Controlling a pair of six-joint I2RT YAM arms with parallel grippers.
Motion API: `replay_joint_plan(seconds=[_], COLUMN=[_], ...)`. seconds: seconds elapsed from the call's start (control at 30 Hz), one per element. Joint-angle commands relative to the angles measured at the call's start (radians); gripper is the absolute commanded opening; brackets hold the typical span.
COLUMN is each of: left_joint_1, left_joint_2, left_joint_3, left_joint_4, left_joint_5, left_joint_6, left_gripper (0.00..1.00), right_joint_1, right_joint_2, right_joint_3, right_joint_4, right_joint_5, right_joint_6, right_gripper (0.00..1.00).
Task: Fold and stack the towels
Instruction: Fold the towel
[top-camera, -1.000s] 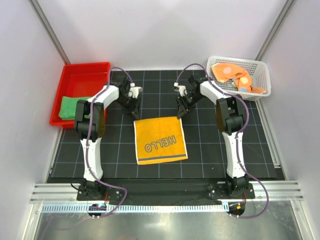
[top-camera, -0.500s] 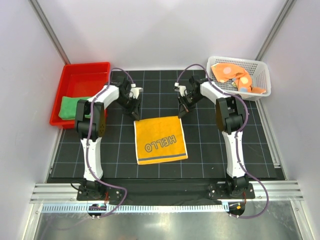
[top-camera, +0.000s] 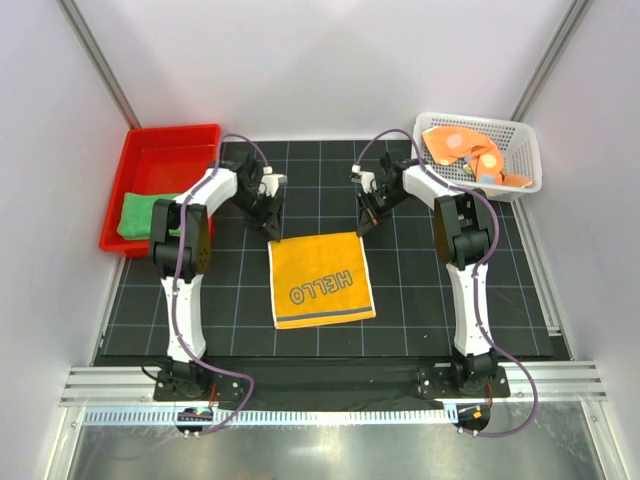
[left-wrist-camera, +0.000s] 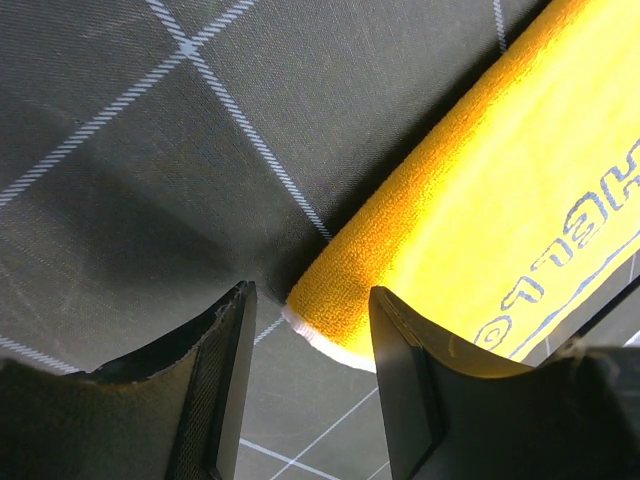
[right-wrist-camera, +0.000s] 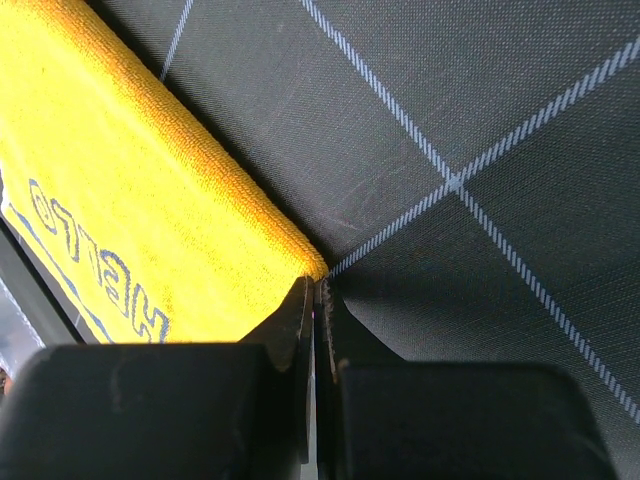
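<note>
The yellow-orange "HELLO" towel (top-camera: 320, 280) lies flat in the middle of the black mat. My left gripper (top-camera: 272, 222) is at its far left corner, open, with the corner (left-wrist-camera: 330, 310) between the jaws and untouched. At the far right corner, my right gripper (top-camera: 366, 222) is shut, its tips (right-wrist-camera: 315, 285) pinching the very tip of the yellow towel (right-wrist-camera: 150, 200). A folded green towel (top-camera: 138, 215) rests in the red tray (top-camera: 165, 145). The orange polka-dot towel (top-camera: 465, 150) lies crumpled in the white basket (top-camera: 528, 160).
The red tray stands at the mat's far left and the white basket at the far right. White side walls stand close on both sides. Both arm bases are at the mat's near edge.
The right gripper has closed at the towel's far right corner. The left gripper has widened a little and is now closing. The towel has not moved.
</note>
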Motion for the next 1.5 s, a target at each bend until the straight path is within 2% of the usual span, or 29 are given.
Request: replay_joint_plan(seconds=[0.0,0.17,0.23,0.33,0.37,0.4,0.6,0.8,1.0,1.2,1.47], left_joint_1=[0.006,0.006,0.008,0.006,0.006,0.008,0.002,-0.017,-0.023,-0.044,-0.131], left_joint_2=[-0.025,-0.007,-0.002,0.009,0.012,0.015,-0.003,-0.122,-0.234,-0.362,-0.477], left_joint_3=[-0.024,-0.031,-0.03,-0.01,0.01,0.021,0.106,0.058,-0.068,-0.231,-0.435], left_joint_4=[-0.017,-0.006,-0.001,-0.003,-0.004,-0.006,-0.014,0.051,0.121,0.198,0.276], left_joint_5=[0.028,0.022,0.025,0.01,0.002,-0.008,-0.056,-0.104,-0.13,-0.166,-0.27], left_joint_6=[0.028,0.024,0.024,0.017,0.017,0.016,-0.012,-0.039,-0.073,-0.114,-0.197], left_gripper=[0.52,0.44,0.37,0.17,0.05,0.0,0.0,0.0,0.0,0.0,0.0], right_joint_1=[-0.007,-0.008,-0.01,-0.01,-0.011,-0.013,-0.022,-0.02,-0.011,0.035,0.125], right_joint_2=[-0.044,-0.051,-0.056,-0.059,-0.064,-0.077,-0.146,-0.303,-0.467,-0.636,-0.841], right_joint_3=[-0.009,-0.007,-0.015,-0.017,-0.021,-0.039,-0.115,-0.254,-0.417,-0.595,-0.809], right_joint_4=[0.037,0.043,0.057,0.063,0.069,0.093,0.204,0.38,0.488,0.561,0.611], right_joint_5=[0.051,0.054,0.056,0.062,0.069,0.078,0.149,0.2,0.252,0.374,0.543], right_joint_6=[-0.002,0.005,0.005,0.007,0.011,0.015,0.042,0.105,0.189,0.268,0.389], right_gripper=[0.01,0.01,0.01,0.01,0.01,0.01,0.01,0.01,0.01,0.01,0.01])
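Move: The yellow HELLO towel's far-left corner is right under my open left hand, about 1 cm back, 1 cm left and 1 cm below; the near-left corner is some 19 cm back and level sideways. My right hand already holds the far-right corner, with the near-right corner roughly 18 cm back and 2 cm right of it. The HELLO print is about 11 cm back from my left hand and 9 cm to its right. I ease my left hand back and down about 1 cm and shut its fingers on the towel's far-left corner while my right keeps its pinch and waits. Then both hands pull slightly forward, lift, and swing back towards the near edge, my right peaking about 8 cm up, drifting right with its fingertips tilting forward some 25 degrees, my left lower. ##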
